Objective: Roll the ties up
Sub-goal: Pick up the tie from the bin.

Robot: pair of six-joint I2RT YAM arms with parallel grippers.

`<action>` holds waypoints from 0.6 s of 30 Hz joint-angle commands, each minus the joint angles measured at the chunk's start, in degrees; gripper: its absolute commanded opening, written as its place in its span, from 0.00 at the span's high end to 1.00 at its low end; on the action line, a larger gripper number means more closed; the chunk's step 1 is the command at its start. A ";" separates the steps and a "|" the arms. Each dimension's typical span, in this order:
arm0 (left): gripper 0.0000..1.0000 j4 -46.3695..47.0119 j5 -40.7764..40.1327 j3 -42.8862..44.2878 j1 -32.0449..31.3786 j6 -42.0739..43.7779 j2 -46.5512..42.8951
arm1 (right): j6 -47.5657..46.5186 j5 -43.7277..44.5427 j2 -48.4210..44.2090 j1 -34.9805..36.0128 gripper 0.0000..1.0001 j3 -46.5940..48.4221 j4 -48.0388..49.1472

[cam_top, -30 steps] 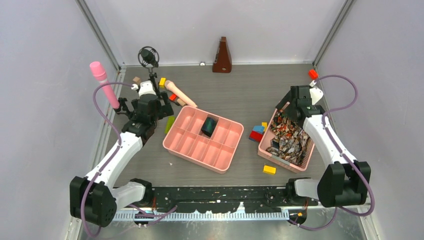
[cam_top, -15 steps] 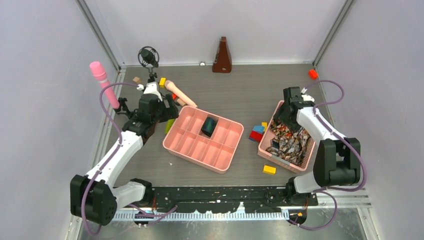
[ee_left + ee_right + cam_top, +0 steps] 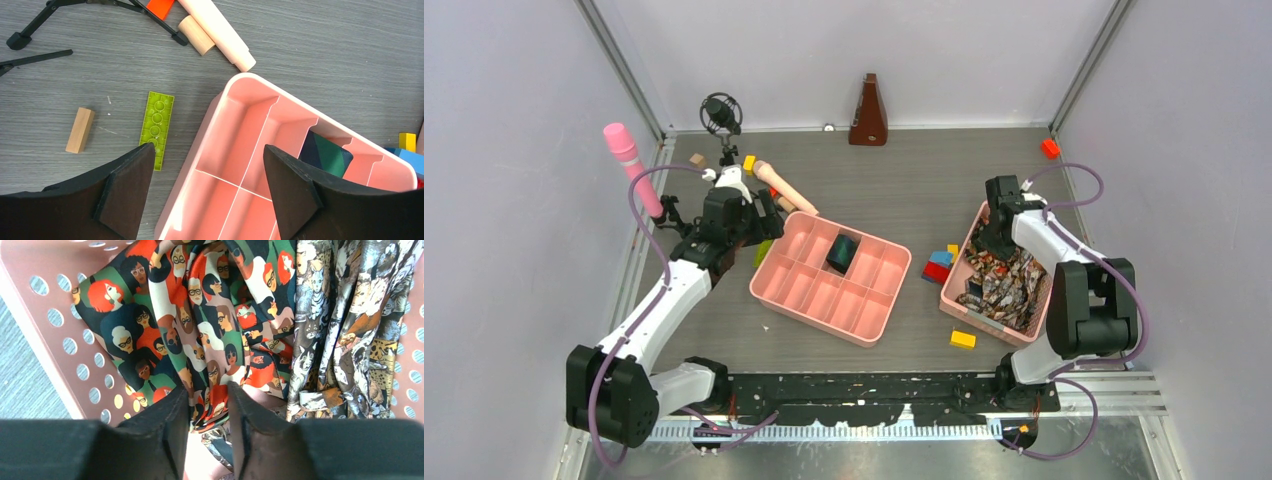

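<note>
Several ties (image 3: 1006, 282) lie heaped in a pink perforated basket (image 3: 987, 325) at the right. In the right wrist view one tie (image 3: 200, 315) is printed with faces in red, green and cream; another tie (image 3: 350, 315) has a cat print. My right gripper (image 3: 207, 389) is down inside the basket (image 3: 50, 350), its jaws narrowed but open, a fold of the faces tie at its tips. A dark green and navy rolled tie (image 3: 842, 250) sits in the pink divided tray (image 3: 869, 300). My left gripper (image 3: 207, 150) hangs open over the tray's left corner (image 3: 235, 130).
A green studded plate (image 3: 157, 127) and a wooden block (image 3: 80, 130) lie left of the tray. A cream rolling pin (image 3: 784, 187), a microphone stand (image 3: 720, 115), a pink cylinder (image 3: 624, 160) and a metronome (image 3: 869, 112) stand behind. Coloured blocks (image 3: 939, 265) lie between tray and basket.
My right arm has folded down into the basket and its jaws have narrowed around the tie fabric. The left gripper has shifted slightly toward the tray and closed a little.
</note>
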 commanded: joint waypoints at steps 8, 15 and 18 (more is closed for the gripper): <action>0.18 2.33 2.39 2.88 0.12 0.59 -0.11 | -3.93 4.67 -7.40 0.07 1.00 2.06 0.21; 0.18 2.56 3.36 3.76 0.12 0.12 -0.10 | -6.61 4.39 -15.15 0.07 1.00 6.89 -2.92; 0.18 2.72 3.78 4.18 0.12 0.07 -0.08 | -7.70 4.35 -17.77 0.06 1.00 9.18 -4.61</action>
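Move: The patterned tie lies between your half-closed right fingers, its middle about 2 cm ahead of the hand point and 1 cm lower. The animal-print ties lie some 5 cm back and 3 cm right of that hand, about 2 cm down; outside the bin, the red and blue blocks stand roughly 13 cm to its left, 3 cm back and 4 cm down. From the left gripper the patterned tie is some 47 cm right, 2 cm back and 13 cm below. Finish closing the right fingers, pinching the fold of the patterned tie between them down in the bin. Once they are nearly shut, keep the pinch and lift, slowly at first and then faster, about 9 cm almost straight up out of the pile, tipping the fingers some 10–15 degrees outward to point more forward. ##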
